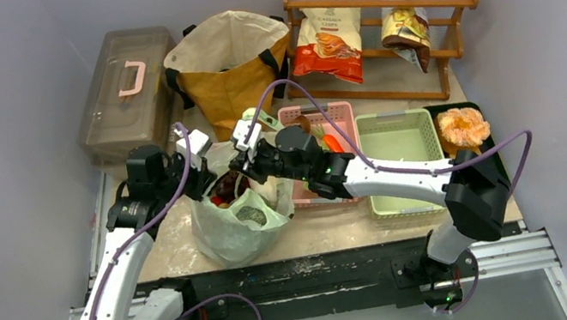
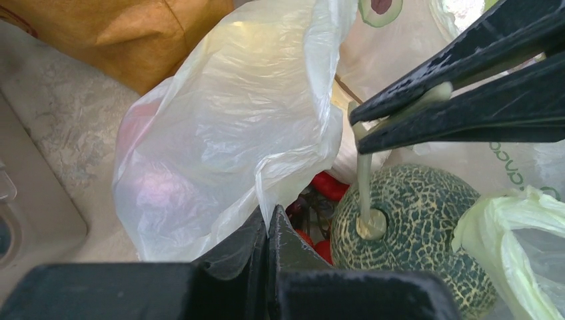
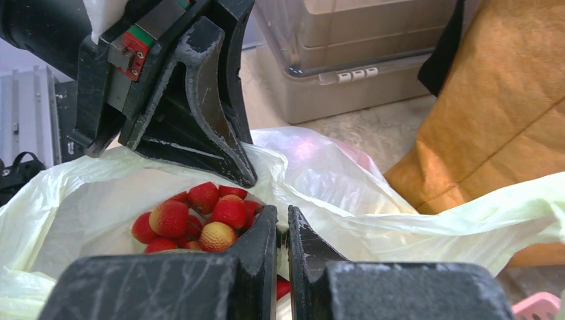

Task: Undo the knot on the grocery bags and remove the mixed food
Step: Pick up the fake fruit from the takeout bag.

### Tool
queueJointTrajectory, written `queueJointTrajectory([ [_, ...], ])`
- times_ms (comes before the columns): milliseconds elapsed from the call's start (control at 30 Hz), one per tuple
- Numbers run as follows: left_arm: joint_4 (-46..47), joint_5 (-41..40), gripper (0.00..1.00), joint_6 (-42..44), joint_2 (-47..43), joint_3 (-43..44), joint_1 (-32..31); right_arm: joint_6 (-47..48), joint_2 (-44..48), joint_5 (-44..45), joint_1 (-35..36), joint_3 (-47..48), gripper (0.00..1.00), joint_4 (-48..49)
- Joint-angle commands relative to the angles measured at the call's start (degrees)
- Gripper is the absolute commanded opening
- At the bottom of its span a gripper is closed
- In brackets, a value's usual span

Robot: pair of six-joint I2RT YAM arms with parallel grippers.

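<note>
The pale-green plastic bag (image 1: 227, 230) stands open in front of the mustard tote (image 1: 235, 72); no knot shows. Inside lie a netted green melon (image 2: 413, 227) and red fruits (image 3: 200, 217). My left gripper (image 2: 268, 223) is shut on the bag's left rim and holds the film up. Seen from the left wrist, my right gripper (image 2: 356, 127) is shut on the melon's pale stem (image 2: 364, 187), just above the fruit. In the right wrist view its jaws (image 3: 282, 223) stand nearly together over the bag's mouth, with the melon hidden below them.
A grey-brown box with a pink handle (image 1: 124, 86) sits back left. A pink basket (image 1: 336, 107) and a green basket (image 1: 401, 158) stand right of the bag, then a black tray (image 1: 432, 109). A wooden rack (image 1: 380, 31) with chip bags and a can is behind.
</note>
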State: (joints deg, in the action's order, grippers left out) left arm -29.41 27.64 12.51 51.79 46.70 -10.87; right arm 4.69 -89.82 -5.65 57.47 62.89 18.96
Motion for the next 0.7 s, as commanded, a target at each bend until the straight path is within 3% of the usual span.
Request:
queueJointTrajectory([
  [0, 1.8, -0.9, 0.00, -1.5, -0.3, 1.8, 0.7, 3.8, 4.5, 3.0, -0.2, 2.5, 0.00, -0.7],
  [500, 0.0, -2.4, 0.00, -1.3, 5.1, 4.4, 0.7, 10.4, 11.3, 9.1, -1.0, 8.7, 0.00, -4.1],
  [667, 0.1, -2.6, 0.00, -1.3, 5.4, 4.5, 0.7, 9.0, 12.1, 9.1, -4.7, 13.5, 0.00, -6.4],
])
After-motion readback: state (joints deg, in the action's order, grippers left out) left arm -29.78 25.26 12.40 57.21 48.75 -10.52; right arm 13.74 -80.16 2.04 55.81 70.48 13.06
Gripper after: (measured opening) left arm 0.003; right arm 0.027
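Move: The fake pumpkin already hangs by its stem from the right fingers inside the grocery bag, its middle about 10 cm below that hand, 4 cm back and 2 cm right. From the right hand, the pink basket lies some 20 cm right and 6 cm ahead, the green basket about 40 cm right and 4 cm ahead, both roughly 22 cm lower. From the left hand, the pumpkin is about 10 cm right, 3 cm back and 6 cm below. Still pinching the pumpkin's stem with closed fingers, the right hand lifts it about 12 cm out through the bag's mouth, drifting some 5 cm right, away from the left hand, with its fingertips tipping up and swinging clockwise roughly 10 degrees. The left hand keeps its closed pinch on the bag's left rim, easing only slightly forward and down. ##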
